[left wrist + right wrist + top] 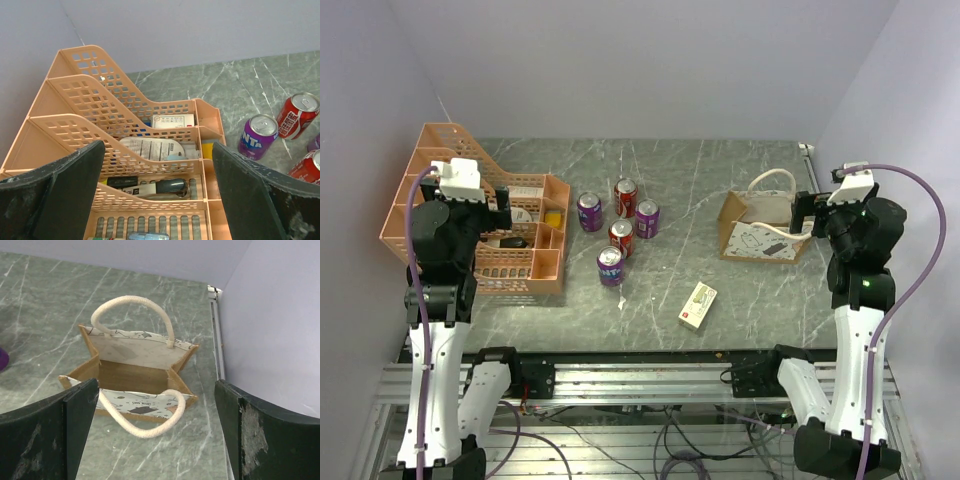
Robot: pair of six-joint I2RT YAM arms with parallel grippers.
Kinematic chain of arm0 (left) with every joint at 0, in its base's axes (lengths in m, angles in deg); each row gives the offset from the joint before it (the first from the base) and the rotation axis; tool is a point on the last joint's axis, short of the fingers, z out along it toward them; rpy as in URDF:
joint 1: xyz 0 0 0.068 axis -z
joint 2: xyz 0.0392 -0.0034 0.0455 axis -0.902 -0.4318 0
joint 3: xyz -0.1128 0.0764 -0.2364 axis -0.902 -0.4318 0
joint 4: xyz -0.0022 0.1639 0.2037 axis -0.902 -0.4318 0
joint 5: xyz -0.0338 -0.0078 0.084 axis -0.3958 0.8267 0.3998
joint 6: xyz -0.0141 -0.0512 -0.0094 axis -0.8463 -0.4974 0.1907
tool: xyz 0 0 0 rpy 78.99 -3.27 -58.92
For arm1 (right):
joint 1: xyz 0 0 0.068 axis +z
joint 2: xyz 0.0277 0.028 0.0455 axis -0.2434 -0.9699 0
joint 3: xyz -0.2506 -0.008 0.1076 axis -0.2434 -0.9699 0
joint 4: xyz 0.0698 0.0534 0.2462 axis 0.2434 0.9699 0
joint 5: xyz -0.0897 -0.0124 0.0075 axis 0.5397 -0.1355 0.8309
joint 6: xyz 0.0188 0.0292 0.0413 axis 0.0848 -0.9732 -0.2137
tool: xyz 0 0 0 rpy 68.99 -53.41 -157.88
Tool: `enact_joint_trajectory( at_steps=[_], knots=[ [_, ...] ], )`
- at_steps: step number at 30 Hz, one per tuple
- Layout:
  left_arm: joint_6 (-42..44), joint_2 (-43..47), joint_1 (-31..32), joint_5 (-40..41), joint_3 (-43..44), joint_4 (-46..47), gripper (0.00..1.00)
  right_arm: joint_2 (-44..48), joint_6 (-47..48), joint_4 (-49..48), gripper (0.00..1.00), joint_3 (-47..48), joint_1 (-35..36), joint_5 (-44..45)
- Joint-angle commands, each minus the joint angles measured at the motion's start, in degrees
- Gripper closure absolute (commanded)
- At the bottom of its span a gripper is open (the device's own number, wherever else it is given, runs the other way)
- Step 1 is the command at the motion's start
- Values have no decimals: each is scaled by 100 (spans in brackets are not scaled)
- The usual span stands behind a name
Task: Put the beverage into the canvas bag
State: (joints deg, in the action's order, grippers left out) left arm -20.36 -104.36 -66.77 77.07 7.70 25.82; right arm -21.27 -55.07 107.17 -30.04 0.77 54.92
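Several beverage cans stand in mid-table: purple ones [589, 211] [647, 217] [610, 265] and red ones [625, 196] [621, 236]. The left wrist view shows a purple can [257, 136] and a red can [297, 115] to the right of the rack. The canvas bag [760, 230] stands open at the right, tan with cream loop handles and a white printed panel; it also shows in the right wrist view [132, 375]. My left gripper [503, 208] [157, 200] is open and empty above the orange rack. My right gripper [804, 215] [155, 440] is open and empty, just near-right of the bag.
The orange mesh rack [535, 270] [90, 95] at the left holds a stapler, markers and papers. A small white-and-red box [698, 305] lies near the front middle. The side wall [270, 330] and a table edge rail [216, 340] run close to the bag's right.
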Motion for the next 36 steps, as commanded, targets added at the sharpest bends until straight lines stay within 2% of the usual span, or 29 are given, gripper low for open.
enact_joint_trajectory(
  at_steps=[1, 10, 16, 22, 26, 30, 36],
  knots=[
    [79, 0, -139, -523, -14, -19, 1, 13, -153, 156, 0, 216, -146, -383],
    [108, -62, -228, -935, -77, -8, 1, -83, -191, 217, 0, 272, -247, -780],
    [28, -70, -245, -920, -108, 18, 1, -198, -40, 354, 0, 412, -264, -962],
    [196, -55, -259, -1234, -187, -3, 1, -488, 590, 940, 0, 751, -271, -1800],
    [233, -54, -262, -1630, -235, -16, 1, -529, 676, 893, 0, 726, -266, -2213],
    [222, -49, -266, -2111, -314, -6, 1, -829, 685, 940, 0, 807, -84, -2086],
    [229, -75, -266, -2175, -327, 0, 1, -1309, 521, 684, 0, 773, 420, -1415]
  ],
)
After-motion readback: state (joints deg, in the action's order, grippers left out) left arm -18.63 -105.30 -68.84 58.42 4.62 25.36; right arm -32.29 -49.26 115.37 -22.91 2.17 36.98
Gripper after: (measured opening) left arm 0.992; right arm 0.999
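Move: From the open right hand, the right-hand purple can lies about 38 cm left, 10 cm ahead and 26 cm below. The bag is some 4 cm left and 9 cm ahead, equally low, and the near red can 45 cm left and 5 cm ahead. From the open left hand, the left-hand purple can is about 21 cm right, 12 cm ahead and 29 cm below; the far red can is 29 cm right, 16 cm ahead. Both open hands swing inward towards the cans and sink, about 5 cm each, yawing some 20 degrees. ##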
